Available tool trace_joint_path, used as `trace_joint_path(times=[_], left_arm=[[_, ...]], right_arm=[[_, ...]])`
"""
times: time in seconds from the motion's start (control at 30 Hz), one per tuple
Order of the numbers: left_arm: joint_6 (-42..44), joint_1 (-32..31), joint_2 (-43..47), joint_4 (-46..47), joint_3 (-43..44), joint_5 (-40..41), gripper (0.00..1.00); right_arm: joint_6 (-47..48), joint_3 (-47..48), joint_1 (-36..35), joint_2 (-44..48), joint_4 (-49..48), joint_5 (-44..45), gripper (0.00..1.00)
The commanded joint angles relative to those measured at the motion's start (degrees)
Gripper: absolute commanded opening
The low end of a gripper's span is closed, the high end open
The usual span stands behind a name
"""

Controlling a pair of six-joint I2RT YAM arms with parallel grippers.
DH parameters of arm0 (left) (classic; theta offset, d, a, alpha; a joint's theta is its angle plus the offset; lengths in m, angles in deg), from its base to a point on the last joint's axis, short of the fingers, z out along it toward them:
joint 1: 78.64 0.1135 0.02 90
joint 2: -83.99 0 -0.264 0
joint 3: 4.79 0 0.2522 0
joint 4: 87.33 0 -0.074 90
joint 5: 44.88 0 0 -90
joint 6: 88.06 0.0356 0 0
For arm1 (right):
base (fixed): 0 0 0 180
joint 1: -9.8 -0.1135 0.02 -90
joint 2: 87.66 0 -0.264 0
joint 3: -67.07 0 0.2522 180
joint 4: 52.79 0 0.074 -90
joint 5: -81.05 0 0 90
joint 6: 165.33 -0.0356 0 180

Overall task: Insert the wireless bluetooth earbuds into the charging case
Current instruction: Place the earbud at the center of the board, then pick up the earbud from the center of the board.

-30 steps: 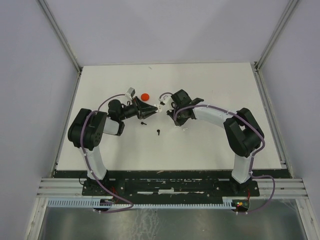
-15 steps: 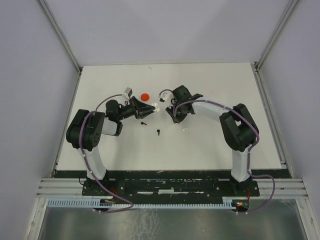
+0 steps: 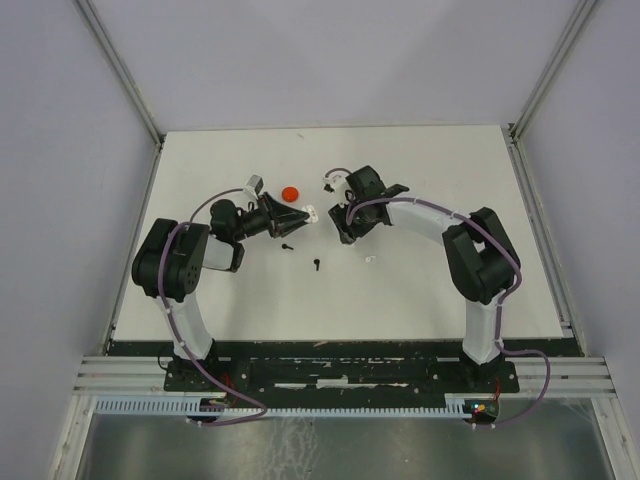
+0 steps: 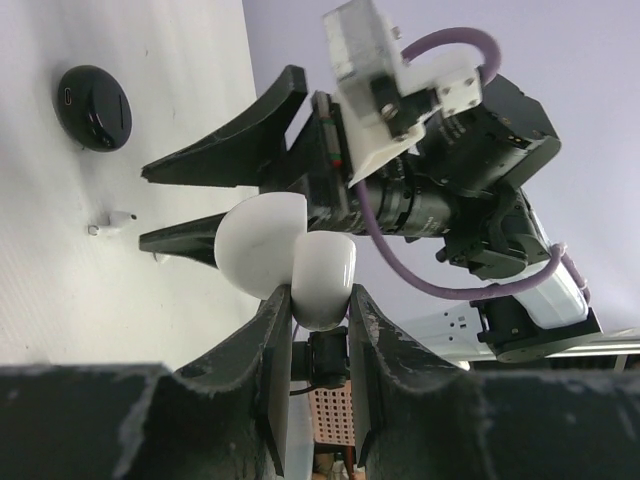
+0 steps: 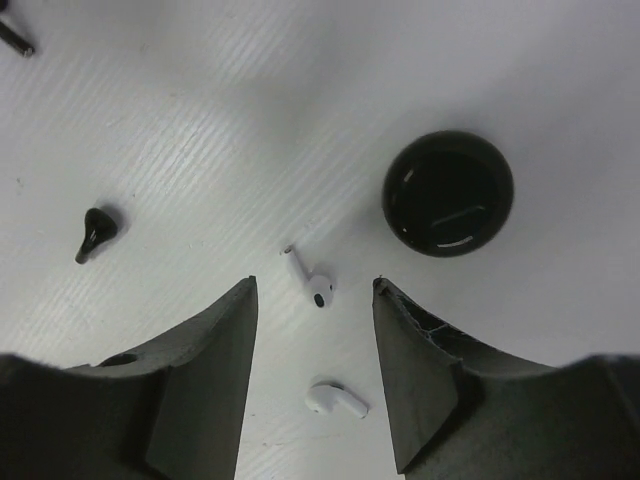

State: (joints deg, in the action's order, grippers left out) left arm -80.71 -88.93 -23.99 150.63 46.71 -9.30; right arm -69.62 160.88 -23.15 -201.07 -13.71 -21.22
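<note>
My left gripper [image 4: 320, 300] is shut on the white charging case [image 4: 322, 268], held off the table with its lid [image 4: 258, 242] swung open. In the top view this case [image 3: 310, 212] hangs between the two arms. My right gripper [image 5: 312, 288] is open and points down at the table. Two white earbuds lie between its fingers, one [image 5: 312, 280] at the tips and one [image 5: 337, 400] nearer the palm, neither held. To the left lies a black earbud [image 5: 95, 230]. The top view shows two black earbuds [image 3: 287, 245] [image 3: 316, 265].
A black round disc [image 5: 448, 193] lies just right of the white earbuds and also shows in the left wrist view [image 4: 95, 107]. A red disc [image 3: 290, 193] sits behind the left gripper. A small white piece [image 3: 370, 259] lies near the right arm.
The right gripper's jaws have spread apart and its wrist has drawn back a little from the case. The left gripper still holds the case, shifted slightly left.
</note>
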Motion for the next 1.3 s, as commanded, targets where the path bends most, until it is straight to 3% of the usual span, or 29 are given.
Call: trace_joint_path(times=[0.0,0.2,0.43,0.87,1.27], left_arm=[[-0.4,0.4,2.0,3.1,-0.2,-1.3,0.17],[-0.9,0.4,2.2,4.0,-0.5,-1.1,0.17],[-1.6,0.5,2.4,5.3,-1.4,-1.0,0.17],[-1.7,0.6,2.7,5.5,-1.6,-1.2,0.17],[-1.8,0.7,2.6,5.8,-1.6,-1.3,0.17]], right_arm=[[-15.2,1.7,0.1,5.8,-1.2,9.2,0.58],[-30.8,5.8,-5.2,4.6,9.3,29.2,0.60],[-33.6,10.0,-9.4,-1.0,11.6,37.1,0.63],[-37.4,9.9,-9.1,-4.7,10.3,39.2,0.81],[-37.9,11.0,-6.8,-7.3,10.2,37.3,0.82]])
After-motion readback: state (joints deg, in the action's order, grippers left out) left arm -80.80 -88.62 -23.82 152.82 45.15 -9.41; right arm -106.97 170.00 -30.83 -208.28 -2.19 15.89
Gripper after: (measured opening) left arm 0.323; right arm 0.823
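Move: The white earbud just set down on the board lies almost straight under your right hand, some 2 cm below the finger point. The black case stands about 5 cm ahead and 1 cm right of that hand; the second white earbud lies about 4 cm back and 5 cm right, a black earbud about 5 cm back and 8 cm left. From the left hand the white earbud is about 9 cm to the right, nearly level fore and aft, and roughly 13 cm lower. Lift the right gripper about 4 cm clear of the white earbud, turning it some 40 degrees clockwise until the fingers point forward and down towards the black case. Then sink about 5 cm, tipping its left side down and drifting slightly right, while spreading the fingers wider, low over the board around the white earbud, without closing. Keep the left gripper in place, still holding the white case. ##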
